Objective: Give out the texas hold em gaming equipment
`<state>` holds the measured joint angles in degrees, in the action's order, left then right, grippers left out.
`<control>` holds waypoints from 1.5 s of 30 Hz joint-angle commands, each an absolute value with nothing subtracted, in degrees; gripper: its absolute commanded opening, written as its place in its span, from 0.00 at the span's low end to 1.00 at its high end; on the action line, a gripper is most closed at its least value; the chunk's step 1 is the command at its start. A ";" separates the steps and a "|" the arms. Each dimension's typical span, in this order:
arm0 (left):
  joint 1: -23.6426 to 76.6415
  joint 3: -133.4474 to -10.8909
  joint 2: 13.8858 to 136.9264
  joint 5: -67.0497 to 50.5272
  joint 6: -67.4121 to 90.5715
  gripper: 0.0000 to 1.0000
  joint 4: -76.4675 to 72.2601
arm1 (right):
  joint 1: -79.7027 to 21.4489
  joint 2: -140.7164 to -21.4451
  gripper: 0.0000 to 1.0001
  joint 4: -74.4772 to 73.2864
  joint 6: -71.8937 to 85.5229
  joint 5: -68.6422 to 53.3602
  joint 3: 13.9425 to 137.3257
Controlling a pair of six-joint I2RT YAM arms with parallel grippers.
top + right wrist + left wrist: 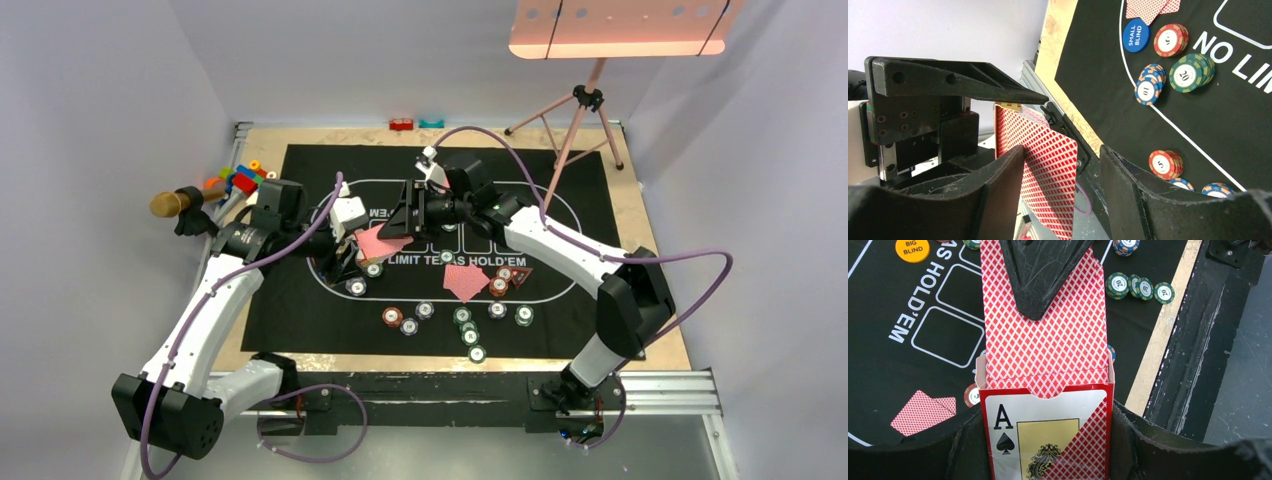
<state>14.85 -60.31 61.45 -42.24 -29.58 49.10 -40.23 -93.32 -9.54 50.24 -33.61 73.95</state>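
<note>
My left gripper (1045, 440) is shut on a card box (1048, 435) with an ace of spades on its face. A red-backed playing card (1048, 350) stands out of the box's open top. My right gripper (1062, 155) straddles that card (1048, 170); its jaws stand apart, one finger (1040, 275) lies against the card's back, and the other is clear of it. Over the mat (300, 300) the two grippers meet at the card (380, 242). Two more cards (466, 281) lie face down beside striped poker chips (470, 335).
An orange big blind disc (912, 248) and a blue small blind disc (1136, 35) lie on the mat. Chip stacks (1190, 70) sit near the blue disc. A microphone (172, 204) and toy bricks (240, 178) are at the left edge. A pink tripod (580, 110) stands at the back right.
</note>
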 commanded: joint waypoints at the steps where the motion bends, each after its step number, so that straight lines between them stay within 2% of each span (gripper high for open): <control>1: 14.52 -62.08 59.65 -44.84 -30.23 0.00 47.78 | -40.14 -89.98 0.59 -11.51 48.33 -32.21 74.35; 9: 14.50 -61.98 59.39 -44.82 -30.33 0.00 47.79 | -38.37 -86.33 0.52 -12.08 47.34 -30.60 72.71; 13: 14.49 -61.90 59.20 -44.91 -30.24 0.00 47.82 | -37.92 -85.47 0.39 -13.06 46.77 -30.20 73.00; 18: 14.46 -61.79 59.06 -44.82 -30.37 0.00 47.80 | -37.00 -84.78 0.14 -13.69 46.85 -30.41 73.32; 20: 14.46 -61.70 59.08 -44.82 -30.45 0.00 47.77 | -36.64 -84.47 0.10 -14.30 46.71 -30.28 73.75; 31: 14.44 -61.28 59.15 -44.91 -30.55 0.00 47.58 | -33.75 -82.14 0.07 -16.78 44.88 -31.64 76.03; 34: 14.42 -61.26 59.10 -44.90 -30.41 0.00 47.72 | -33.16 -81.58 0.01 -18.45 44.36 -31.15 78.24; 40: 14.41 -61.43 58.60 -44.67 -30.43 0.00 48.07 | -31.29 -81.72 0.00 -27.08 36.71 -23.88 86.57; 45: 14.41 -61.21 57.29 -44.40 -30.20 0.00 48.89 | -31.26 -84.19 0.00 -32.30 28.73 -12.15 91.49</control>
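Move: My right hand's open fingers straddle the outer end of the deck in my left hand. The top card's middle lies about 3 cm left of my right hand, 2 cm back and a little lower. The fanned cards lie roughly 14 cm to my right hand's right and 1 cm back; the far cards are some 25 cm ahead and 12 cm right, both 20 cm below. From my left hand the top card is about 5 cm right, 3 cm ahead and 1 cm up. With a finger of my right hand already on the top card, I draw away to the right and up a few centimetres while the fingers close on the card, then carry it off faster, rising and reaching forward: about 10 cm up, 8 cm right and 5 cm forward in all. The wrist tips up some 20 degrees and swings clockwise. My left hand keeps still, holding the boxed deck. ##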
